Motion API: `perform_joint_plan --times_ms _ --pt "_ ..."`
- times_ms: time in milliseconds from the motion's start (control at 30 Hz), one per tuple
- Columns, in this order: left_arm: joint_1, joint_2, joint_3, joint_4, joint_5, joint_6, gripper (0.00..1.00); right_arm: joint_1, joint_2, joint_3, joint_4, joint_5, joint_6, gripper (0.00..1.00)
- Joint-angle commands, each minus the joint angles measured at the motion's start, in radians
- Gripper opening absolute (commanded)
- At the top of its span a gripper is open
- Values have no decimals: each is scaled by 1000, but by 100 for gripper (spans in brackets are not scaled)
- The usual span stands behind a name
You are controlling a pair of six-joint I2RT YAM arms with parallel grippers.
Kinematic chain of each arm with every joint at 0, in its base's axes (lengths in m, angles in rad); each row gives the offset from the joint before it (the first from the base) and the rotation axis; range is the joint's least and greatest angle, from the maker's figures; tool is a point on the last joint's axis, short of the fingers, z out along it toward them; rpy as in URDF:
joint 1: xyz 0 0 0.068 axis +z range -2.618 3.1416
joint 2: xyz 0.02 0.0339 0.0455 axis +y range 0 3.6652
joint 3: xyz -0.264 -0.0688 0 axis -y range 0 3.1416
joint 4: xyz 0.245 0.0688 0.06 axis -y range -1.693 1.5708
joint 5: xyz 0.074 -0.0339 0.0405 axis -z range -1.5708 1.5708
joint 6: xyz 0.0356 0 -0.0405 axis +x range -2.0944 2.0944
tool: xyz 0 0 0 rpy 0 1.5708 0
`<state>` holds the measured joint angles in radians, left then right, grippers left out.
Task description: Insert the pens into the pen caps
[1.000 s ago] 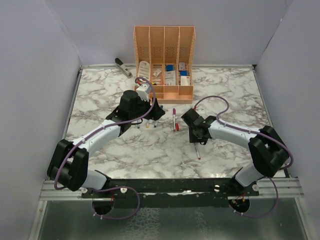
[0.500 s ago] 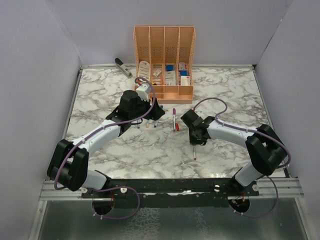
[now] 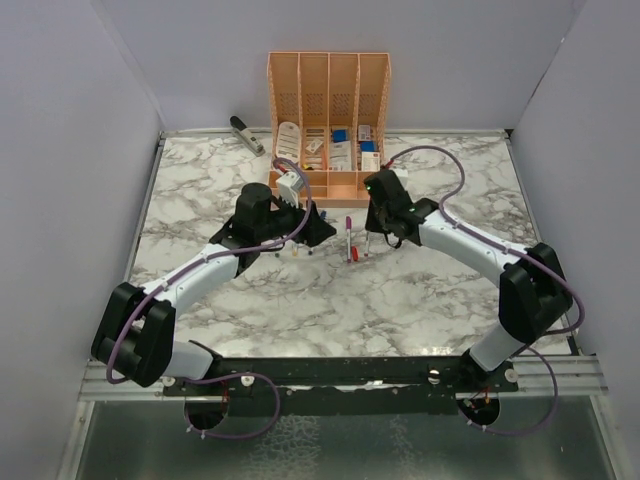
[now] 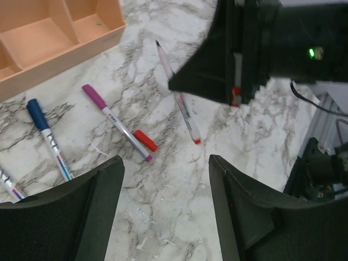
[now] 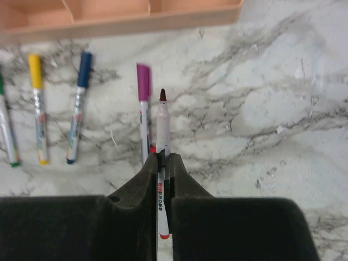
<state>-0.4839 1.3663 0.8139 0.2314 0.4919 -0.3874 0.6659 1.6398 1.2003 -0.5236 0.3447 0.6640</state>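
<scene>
My right gripper [image 5: 163,159] is shut on a whitish pen [image 5: 162,122] whose bare dark red tip points toward the organizer. It hangs well above the marble, beside a purple-capped pen [image 5: 143,109]. A loose red cap [image 4: 144,140] lies next to that purple pen. Blue-capped [image 5: 79,128] and yellow-capped [image 5: 38,119] pens lie further left, and a green-marked one [image 5: 6,130] is cut off by the edge. My left gripper [image 4: 166,179] hovers open over bare marble, just short of the red cap. From above, the right gripper [image 3: 372,238] and left gripper [image 3: 312,232] flank the purple pen [image 3: 348,236].
An orange desk organizer [image 3: 328,130] with small boxes stands at the back centre, close behind the pens. A grey stapler-like tool [image 3: 244,134] lies at the back left. White walls enclose the marble table [image 3: 300,300] on three sides.
My right gripper shut on the pen lying near the table's front, lifted it and carried it back to beside the purple pen. The left arm shifted slightly toward it.
</scene>
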Motion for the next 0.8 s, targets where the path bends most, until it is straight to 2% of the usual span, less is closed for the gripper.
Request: perform_joint_plan --times_ms 0,167,367,767 --pt "2 -38 -18 129 215 21 66 -82 -96 -37 272 -103 -18 1" --pt "2 -19 3 138 270 18 67 -88 -150 -77 408 -193 -76 1" --pt "2 45 32 187 301 -52 67 -88 -262 -226 626 -329 -137 1" --pt "-2 107 72 216 326 -90 67 -87 -321 -288 779 -494 -164 1"
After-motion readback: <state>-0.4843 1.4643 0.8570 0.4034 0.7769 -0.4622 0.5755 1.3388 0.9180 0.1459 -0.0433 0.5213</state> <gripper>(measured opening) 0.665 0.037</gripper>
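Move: Some 11 cm to the right of the open left hand, about 2 cm farther out and 8 cm lower, is the uncapped red pen pinched near its middle by the right hand; the left fingers lie the opposite way from that hand. On the table about 10 cm below the right hand, the red cap is 3 cm left and 1 cm back, the purple-capped pen 5 cm left and 3 cm ahead, and the blue-capped pen 13 cm left and 4 cm ahead. Lifting the red pen about 12 cm, the right hand first swings forward, then draws partly back and some 4 cm left towards the left hand's fingers, tipping the fingertips up and keeping its pinch as the pen rears steeply, tip up. The left hand shifts about 3 cm right, slightly back and up, turning some 15 degrees clockwise, its jaws still open. ##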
